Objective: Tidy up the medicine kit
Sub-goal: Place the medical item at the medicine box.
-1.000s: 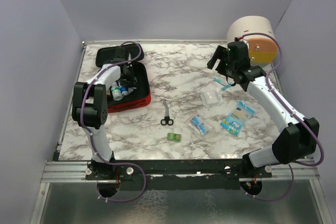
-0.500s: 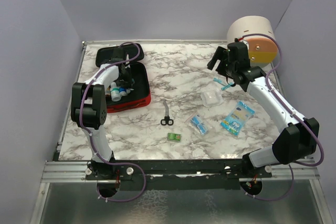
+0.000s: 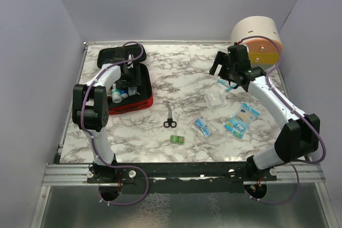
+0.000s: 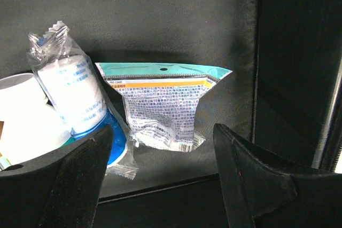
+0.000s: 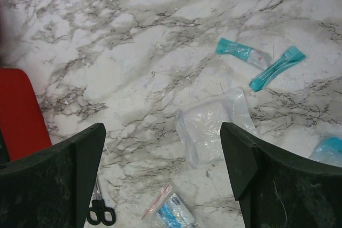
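Observation:
The red medicine kit lies open at the table's left, its black lid folded back. My left gripper is down inside it, open and holding nothing. Just beyond its fingertips a teal-topped printed packet lies on the black floor. To the packet's left are a wrapped blue-and-white roll and a white bottle. My right gripper hovers open over the right half of the table, above a clear plastic bag.
On the marble lie black scissors, a small green box, a blue sachet, a blue-white packet and two teal packets. A round cream and orange container stands at the back right.
My left gripper has gone from shut to open inside the kit, and the printed packet rests free in front of it. My right gripper has moved slightly down and opened a little wider.

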Motion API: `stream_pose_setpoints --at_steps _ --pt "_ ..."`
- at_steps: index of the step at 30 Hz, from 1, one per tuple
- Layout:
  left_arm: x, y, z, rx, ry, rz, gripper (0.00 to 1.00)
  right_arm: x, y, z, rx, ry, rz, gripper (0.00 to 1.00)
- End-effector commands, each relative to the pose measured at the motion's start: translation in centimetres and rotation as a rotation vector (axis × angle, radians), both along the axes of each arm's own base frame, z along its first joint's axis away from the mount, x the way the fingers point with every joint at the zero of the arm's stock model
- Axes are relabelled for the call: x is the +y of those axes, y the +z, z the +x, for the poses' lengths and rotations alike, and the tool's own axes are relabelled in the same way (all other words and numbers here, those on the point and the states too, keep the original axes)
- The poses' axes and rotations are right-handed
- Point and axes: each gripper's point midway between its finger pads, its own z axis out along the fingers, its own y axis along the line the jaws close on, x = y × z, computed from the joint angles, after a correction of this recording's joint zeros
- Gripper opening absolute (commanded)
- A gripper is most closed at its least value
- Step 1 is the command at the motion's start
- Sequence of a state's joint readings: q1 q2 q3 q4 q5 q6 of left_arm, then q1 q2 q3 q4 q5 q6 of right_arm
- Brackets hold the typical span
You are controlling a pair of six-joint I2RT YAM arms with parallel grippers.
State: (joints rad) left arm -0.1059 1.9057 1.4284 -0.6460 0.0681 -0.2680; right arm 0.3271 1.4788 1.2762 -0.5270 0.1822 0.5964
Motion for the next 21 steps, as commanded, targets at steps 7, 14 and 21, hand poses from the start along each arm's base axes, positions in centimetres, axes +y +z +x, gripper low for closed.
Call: stream_pose_setpoints --at_steps 7,14,21 --pt "0.9 3.5 1.0 -0.087 -0.031 0.031 0.87 -1.1 -3.4 -1.5 0.136 0.076 -0.138 0.90" --pt "0.5 5.6 1.6 -0.143 -0.047 0.019 0.91 -1.4 -9.1 -3.8 0.326 0.118 -0.187 0.90" --pt "-0.2 8.5 2.2 -0.212 -0.050 -0.016 0.95 -1.0 -12.2 -4.5 0.393 0.183 -0.194 0.90"
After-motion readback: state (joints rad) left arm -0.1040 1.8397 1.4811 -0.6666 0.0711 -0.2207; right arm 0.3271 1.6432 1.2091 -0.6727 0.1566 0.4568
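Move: The clear gauze packet lies about 19 cm below the open right hand, some 2 cm back. From that hand, the teal sachets lie roughly 7 cm ahead and 5 cm right, the yellow-blue packet 13 cm back and 10 cm right. From the left hand, the just-placed zip pouch is about 3 cm ahead and 4 below, the wrapped roll 3 ahead and 5 left, the gauze packet 36 right and 4 back. Right hand drops about 10 cm towards the gauze packet, drawing back and tipping down; left rises off the pouch, opening wider. ##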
